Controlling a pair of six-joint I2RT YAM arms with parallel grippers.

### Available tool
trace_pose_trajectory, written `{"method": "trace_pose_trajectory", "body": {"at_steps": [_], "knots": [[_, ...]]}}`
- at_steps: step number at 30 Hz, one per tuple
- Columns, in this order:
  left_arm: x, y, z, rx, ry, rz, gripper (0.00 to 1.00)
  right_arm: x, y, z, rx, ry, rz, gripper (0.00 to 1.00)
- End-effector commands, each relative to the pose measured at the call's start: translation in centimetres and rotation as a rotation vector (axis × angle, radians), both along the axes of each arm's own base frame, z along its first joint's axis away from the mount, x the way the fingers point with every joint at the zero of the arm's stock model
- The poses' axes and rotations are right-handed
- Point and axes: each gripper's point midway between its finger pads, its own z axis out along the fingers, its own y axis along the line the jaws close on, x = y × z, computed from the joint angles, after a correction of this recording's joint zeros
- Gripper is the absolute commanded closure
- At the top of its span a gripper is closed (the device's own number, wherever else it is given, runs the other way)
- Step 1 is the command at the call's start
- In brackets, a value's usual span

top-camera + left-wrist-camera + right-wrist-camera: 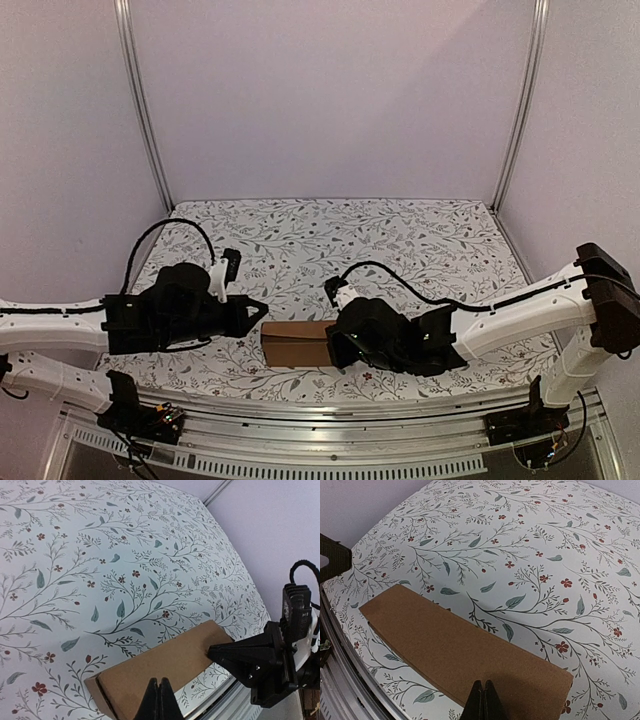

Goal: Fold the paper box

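The paper box [297,343] lies closed as a low brown cardboard block on the floral cloth near the front edge. It also shows in the left wrist view [165,665] and the right wrist view [445,645]. My left gripper [264,312] is at its left end, fingers shut [159,681] over the top face and holding nothing. My right gripper [336,348] is over the right end, shut [483,683], tips just above or on the lid; I cannot tell whether they touch. The right gripper's black tip [216,655] meets the box's far end.
The floral tablecloth [400,250] covers the table up to white walls with metal corner posts [150,130]. A metal rail [330,420] runs along the front edge just in front of the box. Black cables [420,290] loop over both arms.
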Motion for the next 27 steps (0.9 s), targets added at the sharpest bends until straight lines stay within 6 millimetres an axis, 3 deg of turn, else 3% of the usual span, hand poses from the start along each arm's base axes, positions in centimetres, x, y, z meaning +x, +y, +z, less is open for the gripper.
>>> {"method": "trace_pose_trajectory", "body": {"at_steps": [1, 8, 13, 19, 27], "knots": [[0.2, -2.0, -0.2, -0.158, 0.028, -0.125, 1.00, -1.1, -2.3, -5.0, -0.165, 0.069, 0.017, 1.00], [-1.2, -0.5, -6.7, -0.241, 0.192, -0.115, 1.00, -1.2, -2.4, -5.1, -0.167, 0.073, 0.016, 1.00], [-2.3, 1.3, -10.5, -0.195, 0.273, -0.071, 1.00, -1.1, -2.2, -5.0, -0.167, 0.068, 0.015, 1.00], [-1.8, 2.6, -10.5, -0.128, 0.251, -0.019, 1.00, -0.9, -1.5, -3.5, -0.139, 0.053, 0.029, 1.00], [-1.4, 4.0, -9.8, -0.077, 0.218, 0.028, 1.00, 0.1, -1.1, 2.8, 0.006, 0.054, 0.118, 1.00]]}}
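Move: The closed-up paper box lies below and to the right of the left hand: its middle about 8 cm right, 1 cm back and 9 cm down, with the lid's left edge roughly 1 cm to the hand's left, 1 cm back and 6 cm below. From the right hand, whose fingertips already rest near the lid's right end, the box's middle is some 6 cm left, level fore and aft, and 3 cm down. Dropping about 6 cm onto the left end of the lid, the left hand brings its shut fingertips against the cardboard, the wrist rolling some 15 degrees so its left side sinks. It stays at that height, then slides about 2 cm left to the lid's left edge. The right hand keeps its shut fingertips on the lid near the other end. ##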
